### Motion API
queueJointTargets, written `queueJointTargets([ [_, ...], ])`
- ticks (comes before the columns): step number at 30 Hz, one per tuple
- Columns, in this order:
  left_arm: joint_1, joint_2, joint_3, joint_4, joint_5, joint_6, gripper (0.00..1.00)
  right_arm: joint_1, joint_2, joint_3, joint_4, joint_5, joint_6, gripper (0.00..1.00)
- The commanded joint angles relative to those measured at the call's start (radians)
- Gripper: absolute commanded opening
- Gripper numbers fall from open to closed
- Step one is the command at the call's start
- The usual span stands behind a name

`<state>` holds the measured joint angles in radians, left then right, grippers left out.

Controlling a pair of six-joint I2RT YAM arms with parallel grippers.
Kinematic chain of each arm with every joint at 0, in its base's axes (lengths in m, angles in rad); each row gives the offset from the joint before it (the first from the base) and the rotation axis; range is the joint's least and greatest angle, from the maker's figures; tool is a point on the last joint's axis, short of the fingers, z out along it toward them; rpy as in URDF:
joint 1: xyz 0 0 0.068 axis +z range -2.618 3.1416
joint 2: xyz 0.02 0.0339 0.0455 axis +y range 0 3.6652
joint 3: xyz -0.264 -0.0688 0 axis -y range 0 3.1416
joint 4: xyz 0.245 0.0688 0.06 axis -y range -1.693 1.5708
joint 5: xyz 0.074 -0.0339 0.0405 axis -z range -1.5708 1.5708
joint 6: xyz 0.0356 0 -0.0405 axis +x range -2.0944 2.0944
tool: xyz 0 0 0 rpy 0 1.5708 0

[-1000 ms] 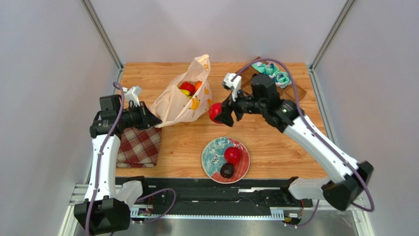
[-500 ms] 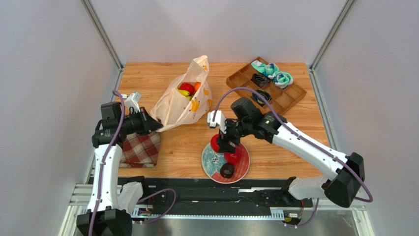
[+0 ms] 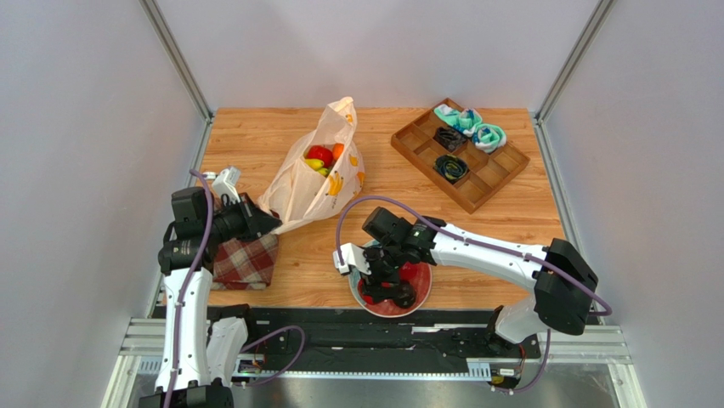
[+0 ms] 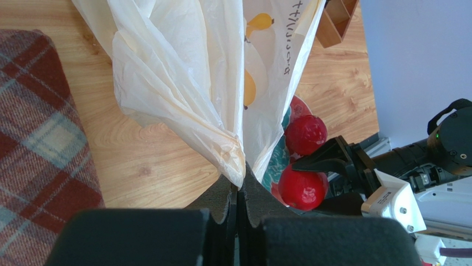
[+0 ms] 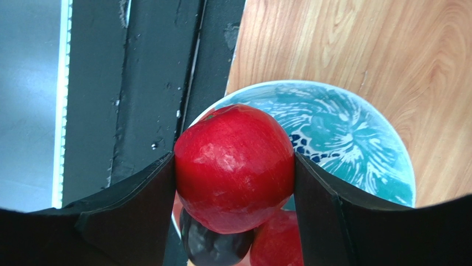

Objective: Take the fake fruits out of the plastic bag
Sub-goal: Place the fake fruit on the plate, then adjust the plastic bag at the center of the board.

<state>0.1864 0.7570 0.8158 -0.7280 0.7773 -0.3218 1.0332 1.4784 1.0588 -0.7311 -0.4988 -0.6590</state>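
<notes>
The cream plastic bag [image 3: 306, 187] [image 4: 183, 72] stands open on the wood, with red, orange and yellow fake fruits [image 3: 321, 156] showing in its mouth. My left gripper [image 3: 268, 223] [image 4: 239, 191] is shut on the bag's lower corner. My right gripper [image 3: 382, 276] [image 5: 234, 160] is shut on a red round fruit [image 5: 232, 183] [image 4: 302, 188], held just above the teal-and-red plate [image 3: 427, 282] [image 5: 343, 138]. Under it on the plate lie another red fruit [image 5: 277, 244] [image 4: 306, 134] and a dark purple one [image 5: 213, 246].
A red plaid cloth [image 3: 242, 259] [image 4: 39, 138] lies under my left wrist. A wooden compartment tray [image 3: 410, 143] with teal and black items sits at the back right. The black rail [image 3: 340, 327] runs along the table's near edge, close to the plate.
My right arm has carried the red fruit from beside the bag down and toward the near edge, to just above the plate. The left gripper keeps its hold on the bag.
</notes>
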Motion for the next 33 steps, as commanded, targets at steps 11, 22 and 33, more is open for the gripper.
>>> queueJointTargets([
  [11,0.018,-0.018,-0.020,0.062,0.039,-0.048,0.00,0.005,0.026,0.001,0.102,0.037,-0.013,0.84],
  [22,0.016,-0.001,0.029,-0.163,0.112,-0.026,0.00,-0.084,-0.046,0.438,0.108,0.048,0.140,0.95],
  [33,0.016,0.007,0.045,-0.249,0.135,0.015,0.00,-0.255,0.239,0.737,0.501,0.636,0.286,0.99],
])
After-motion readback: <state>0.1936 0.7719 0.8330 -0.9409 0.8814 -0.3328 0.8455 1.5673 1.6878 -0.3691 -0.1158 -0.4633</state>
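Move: The right hand holds a red fake fruit just over the plate's near-left part; the plate's middle lies about 3 cm ahead, 4 cm right and 5 cm down. Against its right side, some 7 cm away and level fore-and-aft, is a dark fruit; another red one is 5 cm ahead and 7 cm right. The bag stands roughly 28 cm ahead and 12 cm left. From the left hand the plate is about 7 cm back, 24 cm right, 16 cm down. Letting go of the red fruit on the plate, the right hand first eases about 1 cm forward, left and down, opens its fingers wide, then sweeps fast up and forward, about 27 cm up, 20 cm forward and a little left, towards the bag, wrist swinging clockwise and tipping its fingers up. The left keeps its pinch on the bag's edge, late drawing it some 4 cm back and slightly right. ##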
